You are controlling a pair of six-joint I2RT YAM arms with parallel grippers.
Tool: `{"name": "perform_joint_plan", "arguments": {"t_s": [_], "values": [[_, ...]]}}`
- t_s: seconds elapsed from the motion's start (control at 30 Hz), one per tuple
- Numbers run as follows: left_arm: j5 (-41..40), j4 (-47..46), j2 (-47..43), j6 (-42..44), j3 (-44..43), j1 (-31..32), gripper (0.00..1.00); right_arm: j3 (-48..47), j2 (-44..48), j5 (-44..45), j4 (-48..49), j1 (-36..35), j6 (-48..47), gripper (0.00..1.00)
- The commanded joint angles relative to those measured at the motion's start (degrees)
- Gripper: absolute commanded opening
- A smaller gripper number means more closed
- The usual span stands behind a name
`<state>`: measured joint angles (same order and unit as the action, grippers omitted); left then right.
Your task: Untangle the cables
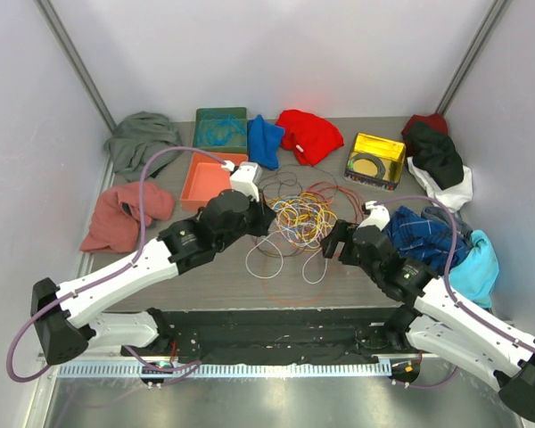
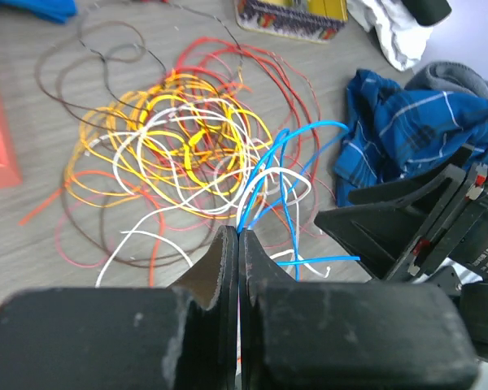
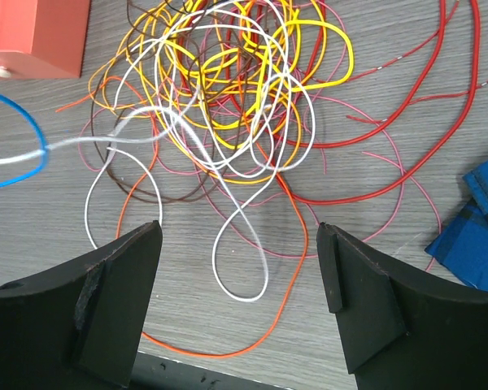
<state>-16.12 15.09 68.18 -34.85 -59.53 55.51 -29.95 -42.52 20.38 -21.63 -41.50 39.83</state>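
The cables (image 1: 299,218) lie in a loose tangle of yellow, white, red, orange, brown and blue loops at the table's middle. My left gripper (image 1: 266,217) sits at the tangle's left edge. In the left wrist view its jaws (image 2: 238,232) are pressed together, with the blue cable (image 2: 293,138) running into their tips. My right gripper (image 1: 339,239) stands open at the tangle's right edge. In the right wrist view its fingers (image 3: 240,231) straddle a white loop (image 3: 240,244) and an orange cable (image 3: 289,268) without touching them.
An orange tray (image 1: 205,183) and a green box (image 1: 221,127) stand at the back left, a yellow tin (image 1: 374,159) at the back right. Garments ring the table: pink (image 1: 120,214), grey (image 1: 143,138), blue (image 1: 266,141), red (image 1: 310,134), plaid (image 1: 423,234), teal (image 1: 477,263).
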Motion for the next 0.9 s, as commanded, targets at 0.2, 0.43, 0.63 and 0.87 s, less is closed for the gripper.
{"name": "perform_joint_plan", "arguments": {"t_s": [0.2, 0.43, 0.63, 0.87], "values": [[-6.6, 6.7, -2.5, 6.7, -3.9, 0.1, 0.0, -1.3, 5.0, -2.7, 9.2, 0.0, -0.5, 0.86], [-5.7, 6.2, -3.1, 5.8, -3.4, 0.1, 0.0, -4.0, 2.0, -3.5, 18.4, 0.0, -4.1, 0.86], [-4.6, 6.2, -3.1, 5.5, -3.2, 0.1, 0.0, -6.2, -6.1, -6.8, 26.2, 0.0, -5.8, 0.83], [-4.1, 6.2, -3.8, 5.0, -2.4, 0.1, 0.0, -8.3, -10.7, -8.2, 29.9, 0.0, -7.0, 0.81]]}}
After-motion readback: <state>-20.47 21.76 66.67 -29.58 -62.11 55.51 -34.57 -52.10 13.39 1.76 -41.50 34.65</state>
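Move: The blue and white cable loop jutting from the left hand's closed fingers is what the right hand goes for, lying about 12 cm to its left, 5 cm ahead and 10 cm higher. The tangle lies some 10 cm ahead of the right hand, 7 cm left and 11 cm below. From the left hand, that loop sticks out about 3 cm ahead and 4 cm to the right; the orange bin is roughly 20 cm ahead, 14 cm left and 21 cm lower. The open right hand rises about 7 cm off its waiting place beside the tangle, then swings left and forward towards the blue and white loop held up by the left hand, tipping its fingertips up some 15 degrees and keeping the fingers open. The left hand keeps its pinch on the blue and white cables, eases about 2.5 cm left, away from the right arm, with a small roll, and then holds still to present them. ##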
